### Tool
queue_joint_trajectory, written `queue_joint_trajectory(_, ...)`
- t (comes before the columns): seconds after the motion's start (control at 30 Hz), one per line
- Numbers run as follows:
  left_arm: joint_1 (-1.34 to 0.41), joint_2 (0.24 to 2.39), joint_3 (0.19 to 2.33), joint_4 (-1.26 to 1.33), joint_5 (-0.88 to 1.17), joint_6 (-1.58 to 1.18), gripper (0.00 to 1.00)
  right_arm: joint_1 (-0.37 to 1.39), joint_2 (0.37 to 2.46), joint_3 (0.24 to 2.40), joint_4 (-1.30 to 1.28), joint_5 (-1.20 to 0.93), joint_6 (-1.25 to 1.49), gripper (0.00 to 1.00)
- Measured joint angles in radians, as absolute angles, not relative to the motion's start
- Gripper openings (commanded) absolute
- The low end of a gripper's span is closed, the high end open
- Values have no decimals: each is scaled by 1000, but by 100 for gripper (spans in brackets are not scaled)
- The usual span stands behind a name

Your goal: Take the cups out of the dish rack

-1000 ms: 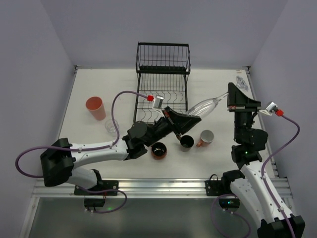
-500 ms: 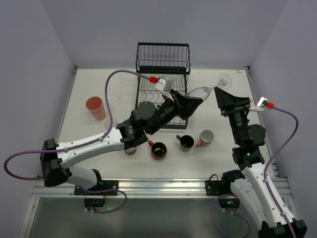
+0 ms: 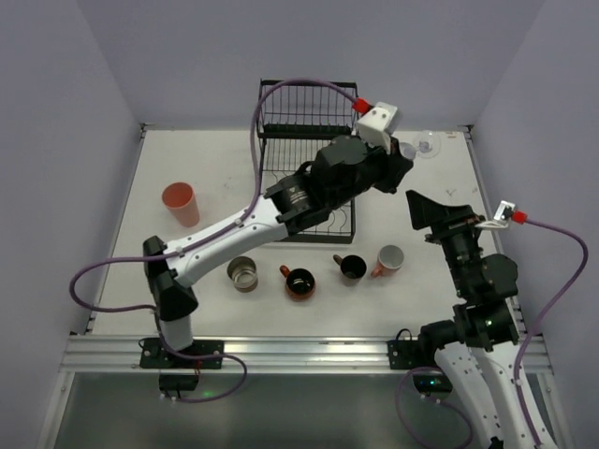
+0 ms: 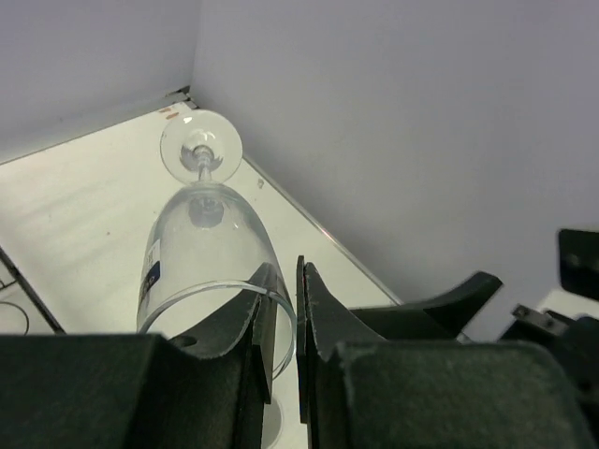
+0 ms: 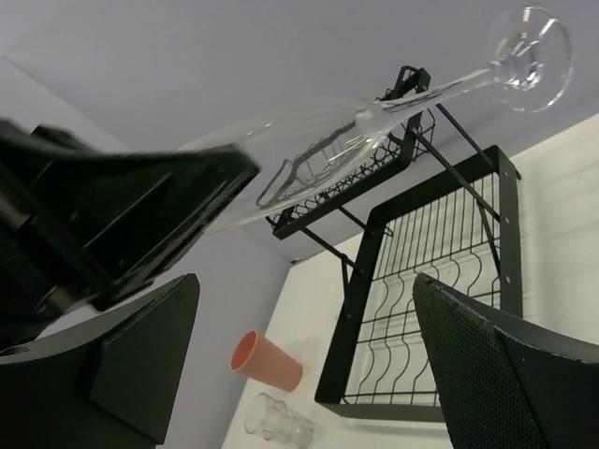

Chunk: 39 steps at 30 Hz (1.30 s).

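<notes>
My left gripper (image 3: 401, 166) reaches over the black wire dish rack (image 3: 308, 159) toward the far right corner. It is shut on the rim of a clear wine glass (image 4: 201, 243), one finger inside the bowl and one outside. The glass lies tilted in the air, its foot (image 3: 429, 145) pointing at the corner. In the right wrist view the wine glass (image 5: 374, 117) crosses the top. My right gripper (image 3: 426, 210) stands wide open below the glass, holding nothing. The lower tier of the dish rack (image 5: 421, 271) shows no cups.
On the table stand a salmon tumbler (image 3: 179, 204), a white-and-brown cup (image 3: 243, 274), an orange-red handled cup (image 3: 299, 282), a dark brown mug (image 3: 352, 267) and a pink mug (image 3: 388, 259). A clear glass (image 5: 276, 426) stands by the tumbler. Walls close in on both sides and behind.
My right gripper opened, let go of the wine glass's stem and drew back toward me. My left arm swung the glass up and away toward the far right corner.
</notes>
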<state>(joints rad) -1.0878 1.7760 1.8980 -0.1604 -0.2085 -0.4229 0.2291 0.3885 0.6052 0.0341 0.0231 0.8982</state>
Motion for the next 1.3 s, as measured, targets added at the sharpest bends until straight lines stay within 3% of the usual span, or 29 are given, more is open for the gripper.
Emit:
queue_joint_trajectory(0.23, -1084, 2034, 2300, -425, -141, -369, 0, 229, 244, 661, -174, 28, 818, 98)
queue_joint_trajectory(0.67, -1073, 2144, 2335, -519, -134, -268, 0, 229, 58, 665, -464, 35, 796, 97)
queue_joint_trajectory(1.3, -1073, 2254, 2339, -648, -168, -215, 0, 229, 12, 682, -572, 26, 791, 96)
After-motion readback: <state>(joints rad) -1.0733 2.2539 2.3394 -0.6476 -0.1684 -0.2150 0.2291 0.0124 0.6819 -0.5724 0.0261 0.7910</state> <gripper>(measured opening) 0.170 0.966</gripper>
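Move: My left hand already holds the wine glass by its rim. The open table spot right of the dish rack lies about 8 cm ahead of that hand, 8 cm to its right and 41 cm below. Around 37 cm below the hand stand the pink mug, 4 cm back and 5 cm right, the brown mug, 6 cm back and 6 cm left, and the rack's middle, 21 cm ahead and 18 cm left. From my right hand the spot is 12 cm ahead, 3 cm right, 36 cm below. With my left fingers still pinching the wine glass by its rim, I shift a few centimetres right, then lower it some 18 cm towards the clear table beside the rack, easing forward slightly. Meanwhile my wrist tips the fingers down by about 30 degrees, swinging the foot downward. My empty right hand, fingers staying wide open, backs away towards its base and sinks a little. ##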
